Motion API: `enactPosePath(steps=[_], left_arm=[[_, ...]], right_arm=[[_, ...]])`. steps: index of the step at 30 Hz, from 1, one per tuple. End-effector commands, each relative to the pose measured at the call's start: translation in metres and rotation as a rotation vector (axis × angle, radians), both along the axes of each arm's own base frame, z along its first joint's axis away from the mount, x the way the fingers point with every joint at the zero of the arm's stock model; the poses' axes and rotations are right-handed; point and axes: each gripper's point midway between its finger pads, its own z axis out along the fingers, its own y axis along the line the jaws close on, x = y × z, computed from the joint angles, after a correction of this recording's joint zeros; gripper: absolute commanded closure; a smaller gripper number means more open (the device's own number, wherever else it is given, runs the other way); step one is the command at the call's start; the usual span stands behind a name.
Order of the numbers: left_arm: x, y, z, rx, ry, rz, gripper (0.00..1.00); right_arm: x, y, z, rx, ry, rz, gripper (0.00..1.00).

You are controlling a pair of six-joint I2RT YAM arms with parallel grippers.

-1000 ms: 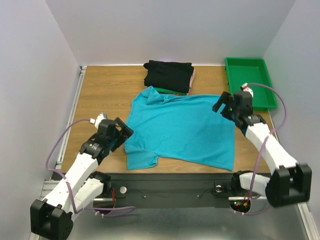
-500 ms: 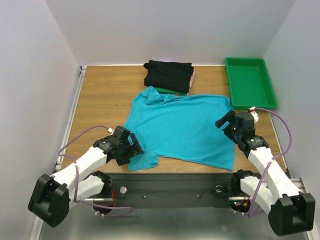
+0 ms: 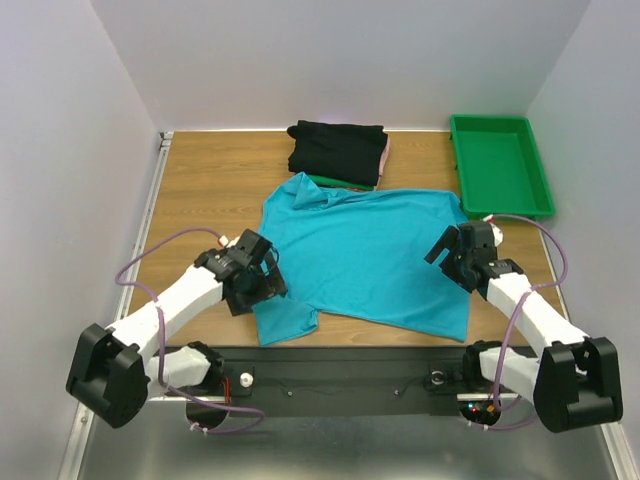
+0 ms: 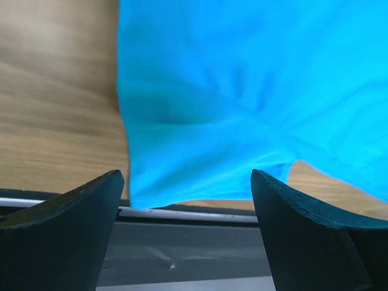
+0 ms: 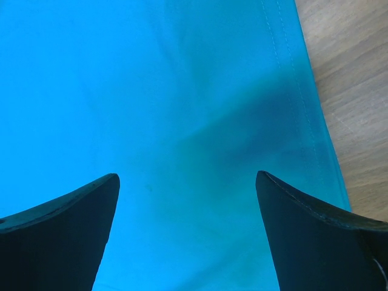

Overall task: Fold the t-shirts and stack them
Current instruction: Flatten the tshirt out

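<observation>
A bright teal t-shirt (image 3: 360, 255) lies spread flat in the middle of the wooden table, collar toward the left. Behind it sits a stack of folded t-shirts (image 3: 338, 148), black on top, with green and pink edges showing below. My left gripper (image 3: 262, 280) hovers open over the shirt's near-left sleeve; in the left wrist view the sleeve cloth (image 4: 242, 91) lies beyond my left gripper (image 4: 185, 182). My right gripper (image 3: 445, 250) is open over the shirt's right edge. In the right wrist view, teal cloth (image 5: 151, 91) fills the gap at my right gripper (image 5: 188, 179). Neither holds anything.
A rigid green tray (image 3: 500, 165) stands at the back right, close behind my right arm. The table's near edge and black rail (image 4: 182, 215) run just under the left fingers. Bare wood (image 5: 351, 91) shows right of the shirt's hem.
My left gripper has swung in from the left onto the shirt's near-left sleeve. My right gripper has come down from beside the tray to the shirt's right edge. Both stayed open.
</observation>
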Motion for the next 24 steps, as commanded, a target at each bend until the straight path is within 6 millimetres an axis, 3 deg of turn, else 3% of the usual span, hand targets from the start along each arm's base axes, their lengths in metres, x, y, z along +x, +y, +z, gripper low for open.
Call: enactPosePath(steps=[1,3,6,11,12,16,19,24], left_arm=[[0.038,0.002,0.029,0.082,-0.117,-0.004,0.02],[0.071,-0.018,0.052,0.013,-0.248,-0.020,0.02],[0.101,-0.047,0.060,-0.075,-0.334,-0.061,0.02],[0.147,-0.074,0.035,-0.070,-0.311,-0.131,0.02],[0.150,-0.075,0.011,-0.045,-0.247,-0.175,0.02],[0.175,-0.070,-0.015,-0.025,-0.212,-0.132,0.02],[0.189,-0.069,-0.018,-0.128,-0.227,-0.117,0.01],[0.212,-0.064,-0.024,-0.125,-0.247,-0.118,0.01]], right_arm=[[0.023,-0.001,0.024,-0.046,-0.059,0.040,0.00],[0.026,0.001,0.025,-0.043,-0.060,0.048,0.00],[0.029,0.001,0.018,-0.067,-0.028,0.084,0.00],[0.041,-0.004,0.006,-0.115,0.026,0.084,0.00],[0.043,-0.004,0.002,-0.121,0.034,0.089,0.00],[0.054,0.004,-0.005,-0.100,0.030,0.123,0.00],[0.065,0.004,-0.014,-0.116,0.048,0.146,0.00],[0.090,0.000,-0.029,-0.157,0.084,0.132,0.00]])
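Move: From the left hand, the t-shirt's bunched upper sleeve lies about 29 cm ahead, 10 cm right and 3 cm below; the smoothed lower sleeve is some 10 cm back and 4 cm right, and the shirt stack 39 cm ahead and 18 cm right. The shirt's far right corner is about 21 cm ahead of the right hand, 3 cm right and 3 cm below; the green bin stands 29 cm ahead and 15 cm right. The left hand leaves the lower sleeve and swings forward about 20 cm and a little right over the shirt towards the bunched upper sleeve, arching up some 4 cm and sinking to the cloth again, fingers wide open and tipping about 15 degrees outward. Meanwhile the open right hand eases forward about 6 cm towards the far right corner while sinking some 3 cm, its fingertips coming down on the cloth beside the right edge and pushing it forward. ##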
